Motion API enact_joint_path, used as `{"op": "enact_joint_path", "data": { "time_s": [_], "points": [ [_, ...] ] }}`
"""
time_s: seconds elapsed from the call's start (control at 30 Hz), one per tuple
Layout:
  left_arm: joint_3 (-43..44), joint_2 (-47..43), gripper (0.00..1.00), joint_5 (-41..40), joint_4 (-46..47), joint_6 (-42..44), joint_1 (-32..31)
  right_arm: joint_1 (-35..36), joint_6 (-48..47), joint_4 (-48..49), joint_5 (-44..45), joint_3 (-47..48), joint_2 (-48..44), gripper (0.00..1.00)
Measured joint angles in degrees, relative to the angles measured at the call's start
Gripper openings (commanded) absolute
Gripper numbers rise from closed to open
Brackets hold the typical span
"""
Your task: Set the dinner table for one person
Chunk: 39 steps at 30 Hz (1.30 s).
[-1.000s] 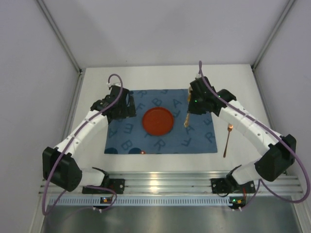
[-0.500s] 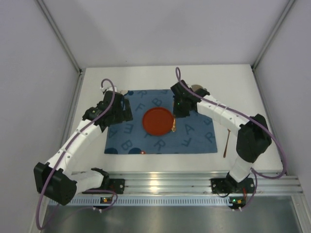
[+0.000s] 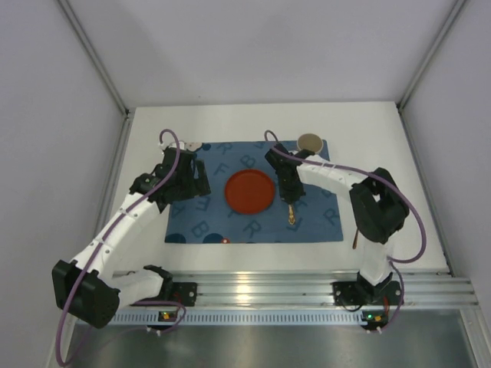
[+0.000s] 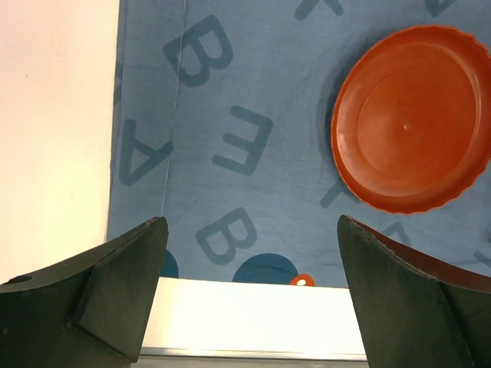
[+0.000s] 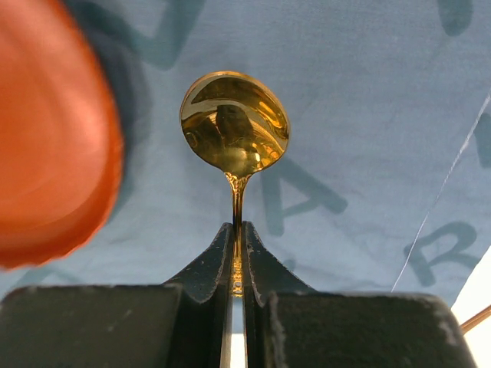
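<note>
The dinner table (image 3: 230, 123) is a white tabletop with a blue letter-printed placemat (image 3: 314, 222) on it. An orange-red plate (image 3: 250, 192) sits at the mat's middle. My right gripper (image 3: 289, 199) hovers just right of the plate, shut on the handle of a gold spoon (image 3: 291, 218). In the right wrist view the spoon (image 5: 235, 123) sticks out of that shut gripper (image 5: 238, 234) over the mat, bowl forward, beside the blurred plate (image 5: 54, 153). My left gripper (image 3: 186, 186) is over the mat's left part, left of the plate (image 4: 414, 130). That gripper (image 4: 249, 253) is open and holds nothing.
A brown cup (image 3: 310, 142) stands at the mat's far right corner. A gold fork (image 3: 354, 241) lies on the table right of the mat, partly behind the right arm. A printed picture shows at the mat's far left corner. Grey walls close three sides.
The right arm has lowered the spoon toward the mat beside the plate, uncovering the cup. The left arm shifted slightly.
</note>
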Motion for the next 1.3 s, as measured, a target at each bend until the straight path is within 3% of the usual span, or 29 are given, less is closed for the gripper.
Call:
{"op": "enact_joint_path", "data": {
  "time_s": [0.43,0.53,0.57,0.67,0.9,1.1,1.2,1.3],
  "points": [
    [-0.4,-2.0,0.97,0.3,-1.0,-0.9,0.0,-3.0,-3.0,0.7,1.2,0.8,5.2,0.02],
    [-0.4,-2.0,0.96,0.3,-1.0,-1.1,0.0,-3.0,-2.9,0.8,1.3,1.4,5.3,0.26],
    [-0.4,-2.0,0.96,0.4,-1.0,-1.1,0.0,-3.0,-2.9,0.6,1.3,1.7,5.3,0.42],
    [-0.4,-1.8,0.96,0.4,-1.0,-1.2,0.0,-3.0,-2.6,0.5,1.3,2.1,4.7,0.57],
    [-0.6,-0.1,0.96,1.1,-0.6,-1.6,0.0,-3.0,-2.4,-3.1,2.3,2.4,-5.5,0.60],
    [-2.7,0.9,0.96,2.3,1.2,-2.3,0.0,-5.1,-1.5,-5.4,5.0,-2.4,-24.5,0.61],
    [-4.7,1.2,0.96,3.1,2.7,-2.6,0.0,-15.2,-1.7,-4.8,3.0,-12.4,-34.3,0.58],
    [-6.3,1.7,0.96,4.2,3.7,-2.6,0.0,-27.5,-2.5,-5.2,2.7,-21.6,-36.7,0.57]
  ]
}}
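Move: The spoon, gripped in the right fingers, is to lie on the placemat right of the plate: that spot is about 3 cm below the right hand, 2 cm to its right and 1 cm ahead. The plate's middle is some 11 cm left and 2 cm ahead of this hand, the cup about 11 cm ahead and 5 cm right, the fork roughly 18 cm right and 6 cm back. From the left hand the spot lies some 26 cm right, 3 cm ahead and 14 cm below. The spoon, still pinched, is lowered about 3 cm onto the placemat by the right hand while easing right and slightly forward; the fingers then open and let it go. The emptied hand rises some 15 cm, swings right and back to over the fork, turning clockwise about 25 degrees and starting to sink. The open left hand lastly sinks 4 cm. ##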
